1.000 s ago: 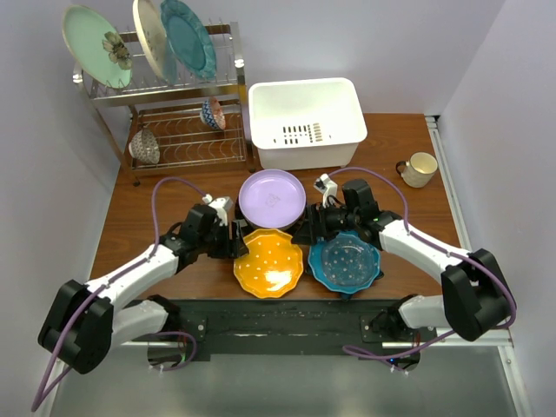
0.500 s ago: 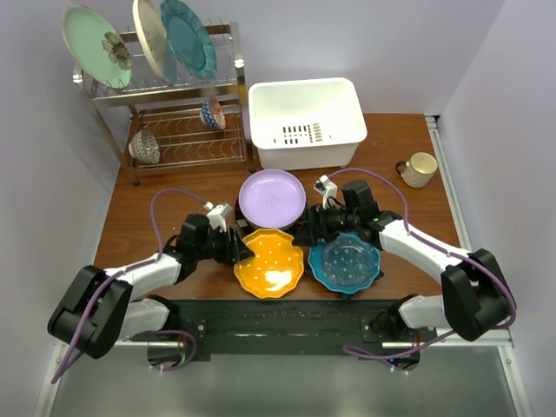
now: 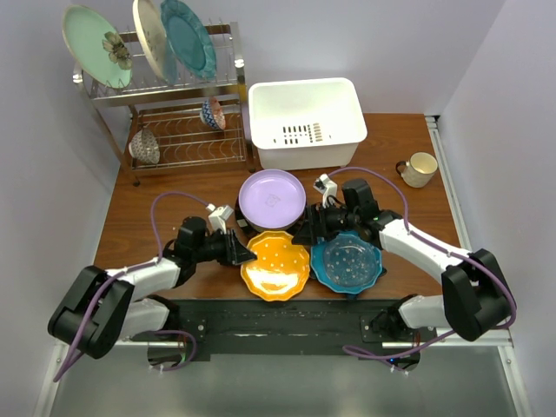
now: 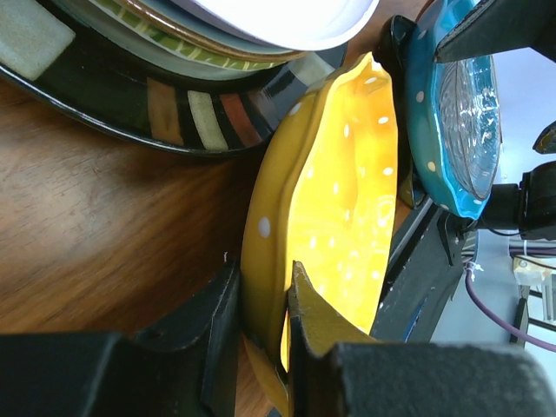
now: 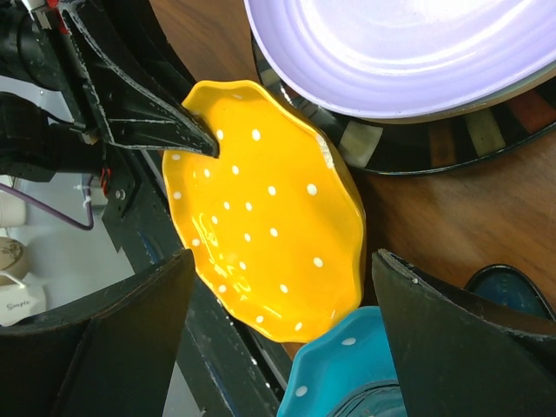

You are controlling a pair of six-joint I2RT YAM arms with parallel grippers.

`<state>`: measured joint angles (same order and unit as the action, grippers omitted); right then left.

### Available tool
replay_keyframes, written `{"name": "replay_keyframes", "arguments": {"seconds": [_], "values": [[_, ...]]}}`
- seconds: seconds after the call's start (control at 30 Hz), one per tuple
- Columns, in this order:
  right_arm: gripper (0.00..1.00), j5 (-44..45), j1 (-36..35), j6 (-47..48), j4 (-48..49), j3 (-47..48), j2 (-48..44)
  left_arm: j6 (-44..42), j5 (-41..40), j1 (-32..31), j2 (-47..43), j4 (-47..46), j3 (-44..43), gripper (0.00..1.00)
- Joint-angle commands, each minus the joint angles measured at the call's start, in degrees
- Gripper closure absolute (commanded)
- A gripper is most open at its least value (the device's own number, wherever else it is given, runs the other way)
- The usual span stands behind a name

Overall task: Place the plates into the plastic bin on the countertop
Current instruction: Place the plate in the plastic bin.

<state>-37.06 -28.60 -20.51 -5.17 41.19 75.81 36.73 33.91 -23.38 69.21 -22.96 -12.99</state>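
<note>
The orange scalloped white-dotted plate lies on the countertop near the front edge. My left gripper is shut on its left rim. In the left wrist view the rim sits pinched between the two fingers of that gripper. The blue scalloped plate lies just right of it, the rims close together. My right gripper hangs open over the gap between both plates, holding nothing. A lilac plate rests on a dark-rimmed plate. The white plastic bin stands behind.
A chrome rack at the back left holds a mint plate, a cream plate, a teal plate and two small bowls. A mug stands at the right edge. The black arm mount runs along the front.
My left gripper has closed on the orange plate's left rim, and the plate has slid slightly right toward the blue one. The right arm has not moved.
</note>
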Motion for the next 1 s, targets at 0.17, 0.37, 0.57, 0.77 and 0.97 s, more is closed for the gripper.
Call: {"name": "replay_keyframes", "arguments": {"seconds": [0.17,0.37,0.57,0.77,0.97], "values": [[0.13,-1.2,-0.3,0.8,0.1,2.6,0.3,-0.6,-4.4,1.2,-11.4,12.3,-4.7,1.0],[0.13,-2.2,-0.3,0.7,0.9,2.8,0.7,-2.2,-7.1,1.7,-19.7,22.8,-12.2,1.0],[0.13,-3.8,-0.3,0.2,2.0,2.9,1.0,-2.1,-6.1,1.8,-20.8,27.0,-16.0,1.0],[0.13,-4.9,-0.3,-0.1,2.6,2.9,0.7,-1.4,-2.6,1.8,-21.2,25.5,-17.7,1.0],[0.13,-5.3,-0.3,-0.3,3.1,2.7,1.0,-0.2,1.4,1.9,-22.9,21.2,-17.9,1.0]]}}
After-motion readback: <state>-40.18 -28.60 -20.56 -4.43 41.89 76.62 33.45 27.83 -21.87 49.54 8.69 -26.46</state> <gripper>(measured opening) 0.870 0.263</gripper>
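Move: The left gripper already pinches the yellow plate's left rim; the plate's middle lies about 7 cm to its right and 3 cm back. The white plastic bin is some 30 cm ahead and 14 cm right; the purple plate's stack is 14 cm ahead, 6 cm right. From the open right gripper, the yellow plate lies about 7 cm left, 9 cm back and 8 cm below; the blue plate 12 cm right, 9 cm back. Keep the left fingers shut on the yellow plate's left rim and raise it about 8 cm, easing some 2 cm to the left early in the lift, with only a slight wrist turn. Bring it up beside the right gripper, which holds nearly still with its fingers wide open. ##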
